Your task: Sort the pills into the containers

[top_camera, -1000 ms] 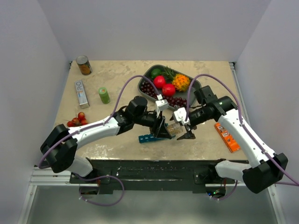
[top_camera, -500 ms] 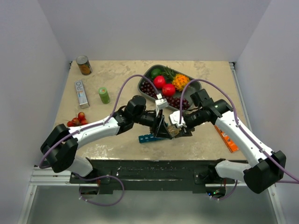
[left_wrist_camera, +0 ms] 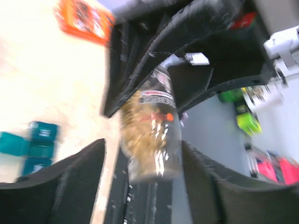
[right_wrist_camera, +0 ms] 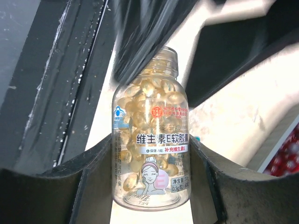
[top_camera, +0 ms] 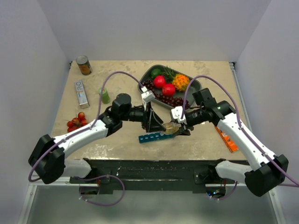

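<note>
A small clear bottle (right_wrist_camera: 150,140) full of tan-yellow pills (right_wrist_camera: 149,100) hangs well above the table, its neck uncapped. My right gripper (right_wrist_camera: 150,145) is shut on its lower body, both fingers pressed against the sides. In the top view the bottle (top_camera: 169,126) lies tilted between the two grippers. My left gripper (left_wrist_camera: 144,156) is open, its fingers standing either side of the bottle (left_wrist_camera: 152,126) with a gap on each side. The teal containers strip (top_camera: 152,138) lies on the table just below and left of the bottle. It also shows in the left wrist view as the containers (left_wrist_camera: 32,144).
A grey fruit tray (top_camera: 194,86) sits behind the grippers. An orange box (top_camera: 226,136) lies by the right arm. At the left are a green bottle (top_camera: 104,95), a white box (top_camera: 81,92), a can (top_camera: 84,65) and red fruit (top_camera: 77,120).
The right gripper closed on the bottle and keeps it. The left gripper opened off the bottle and its arm drew back to the left.
</note>
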Tool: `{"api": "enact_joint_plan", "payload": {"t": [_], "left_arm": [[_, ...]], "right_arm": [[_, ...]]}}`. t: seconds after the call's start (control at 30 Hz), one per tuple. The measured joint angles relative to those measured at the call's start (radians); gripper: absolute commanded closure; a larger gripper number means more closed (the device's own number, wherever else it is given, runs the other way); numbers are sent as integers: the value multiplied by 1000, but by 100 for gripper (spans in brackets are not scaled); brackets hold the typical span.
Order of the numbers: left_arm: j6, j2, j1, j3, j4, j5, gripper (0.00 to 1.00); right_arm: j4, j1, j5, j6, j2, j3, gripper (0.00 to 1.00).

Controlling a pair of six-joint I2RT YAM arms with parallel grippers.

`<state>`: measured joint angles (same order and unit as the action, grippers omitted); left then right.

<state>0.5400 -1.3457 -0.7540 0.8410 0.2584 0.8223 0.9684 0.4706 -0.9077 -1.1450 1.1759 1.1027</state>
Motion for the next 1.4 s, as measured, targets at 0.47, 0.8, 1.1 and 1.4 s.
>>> {"api": "enact_joint_plan", "payload": {"t": [0.47,0.8,1.1,1.4], "left_arm": [[-88,367,143,-71,-63,-312,0],[-273,639,147,-254,-57,-339,0],[-404,711,147,-377,1,-233,0],[-432,681,147,-411,100,-158,2]], "right_arm": [[2,-95,-70,123,-62,-62,100],[-15,-156,-140,167,-72,-101,100],[-21,-164,-171,177,-77,-117,100],[-23,-164,-187,177,-77,-126,100]]}}
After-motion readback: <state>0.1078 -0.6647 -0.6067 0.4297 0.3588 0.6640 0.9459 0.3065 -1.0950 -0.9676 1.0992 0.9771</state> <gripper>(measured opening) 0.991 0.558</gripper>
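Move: The pill bottle, held level by the right gripper with its neck towards the left one, has its middle about 3 cm to the right of the left hand and 1 cm above it. From the right hand the bottle's middle is about 1 cm left and 1 cm below. The teal pill box lies roughly 17 cm below the left hand, 2 cm ahead and 2 cm left. The fruit tray's middle is some 26 cm ahead of the left hand, 4 cm right and 16 cm down. Open the left gripper the rest of the way from around the bottle's neck and swing it off some 11 cm to the left, arcing forward and up first, then back and partly down, while rolling the wrist about 40 degrees. Keep the right fingers shut on the bottle, easing it a couple of centimetres right with a slight turn. ##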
